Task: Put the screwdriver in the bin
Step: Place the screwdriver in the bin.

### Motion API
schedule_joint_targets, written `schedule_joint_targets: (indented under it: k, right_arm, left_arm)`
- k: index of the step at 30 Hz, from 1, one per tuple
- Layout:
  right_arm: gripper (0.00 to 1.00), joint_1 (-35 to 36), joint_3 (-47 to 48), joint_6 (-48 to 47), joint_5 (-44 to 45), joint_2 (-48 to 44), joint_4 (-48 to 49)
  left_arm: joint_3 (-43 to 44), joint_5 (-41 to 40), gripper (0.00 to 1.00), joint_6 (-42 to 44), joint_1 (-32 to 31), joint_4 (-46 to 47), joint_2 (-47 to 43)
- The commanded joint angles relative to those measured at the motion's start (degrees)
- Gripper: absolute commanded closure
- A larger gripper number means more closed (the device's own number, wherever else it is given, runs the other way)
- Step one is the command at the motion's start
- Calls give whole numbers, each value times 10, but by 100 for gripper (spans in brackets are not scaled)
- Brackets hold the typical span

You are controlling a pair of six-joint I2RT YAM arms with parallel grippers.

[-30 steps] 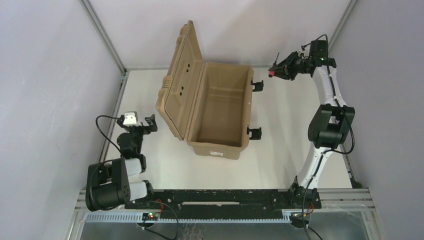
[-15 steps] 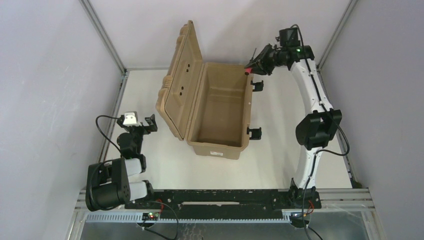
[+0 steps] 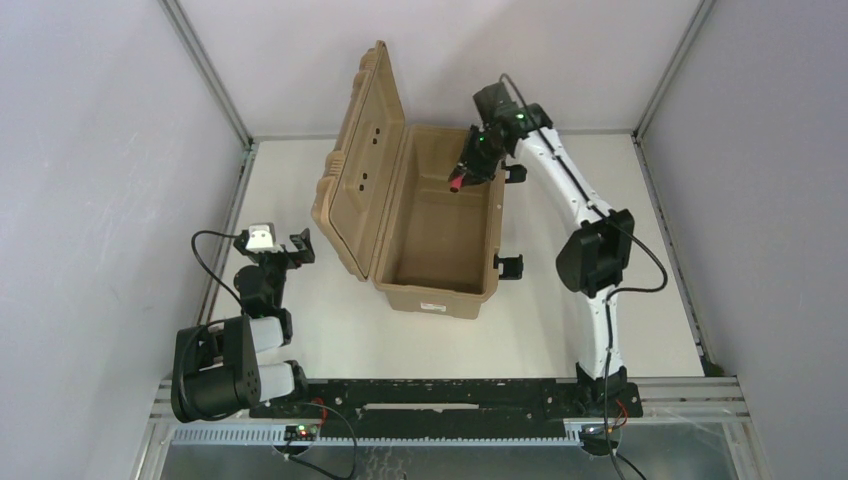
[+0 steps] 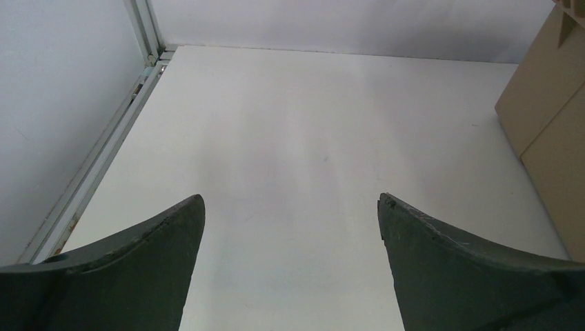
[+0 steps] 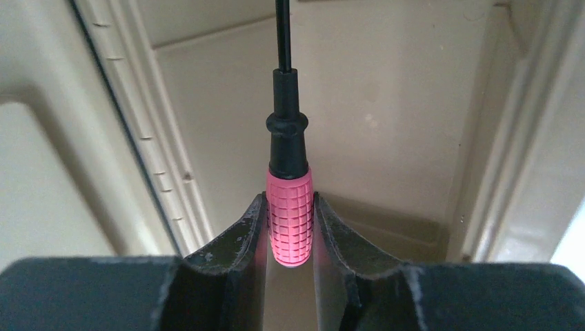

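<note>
The bin [image 3: 440, 285] is a large tan case standing open in the middle of the table, its ribbed lid [image 3: 365, 130] raised to the left. My right gripper [image 3: 462, 178] hangs over the far part of the bin's open inside, shut on the screwdriver [image 3: 456, 185]. In the right wrist view the red gridded handle [image 5: 290, 217] is pinched between the fingers [image 5: 238, 238], and the thin black shaft [image 5: 282, 34] points away over the bin's floor [image 5: 386, 117]. My left gripper [image 3: 290, 248] is open and empty, left of the bin near the table.
Black latches [image 3: 508, 266] stick out from the bin's right side. A white label [image 3: 432, 306] sits on its front wall. The bin's outer wall [image 4: 552, 138] shows at the right of the left wrist view. A metal frame rail [image 4: 103, 152] runs along the table's left edge.
My right arm has swung left with the screwdriver, from beyond the bin's far right corner to above the bin's inside. The left arm has not moved.
</note>
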Motion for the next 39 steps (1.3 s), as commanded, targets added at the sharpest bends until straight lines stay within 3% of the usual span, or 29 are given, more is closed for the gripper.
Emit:
schedule_joint_targets:
  k: [1, 10, 26, 39]
  right_arm:
    - [92, 39, 21, -34, 70, 31, -34]
    - [92, 83, 6, -54, 112, 91, -25]
    - [92, 96, -24, -69, 182, 172, 3]
    - [84, 86, -43, -63, 166, 195, 25]
  left_arm:
    - [-9, 2, 0, -6, 1, 27, -2]
    - [-9, 1, 0, -6, -1, 25, -3]
    - [-9, 1, 0, -6, -1, 24, -2]
    - [-9, 3, 0, -6, 1, 24, -3]
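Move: The right gripper, with the screwdriver already in its fingers, is over the open bin: the bin's middle lies about 5 cm back, 4 cm to the left and 12 cm below. The far latch is roughly 5 cm ahead and 12 cm to the right; the near latch is about 17 cm back and 12 cm to the right, both some 7 cm lower. The raised lid stands about 22 cm to the left, 3 cm back. From the left gripper the bin is about 4 cm ahead, 43 cm to the right, 4 cm lower. Lower the right gripper about 19 cm down into the bin, easing some 3 cm left and 2 cm back early on, then drifting slightly right as it sinks. Tilt the wrist some 30 degrees along the way until the fingers point nearly straight down, slowing close over the bin floor, and keep the screwdriver's handle pinched. ##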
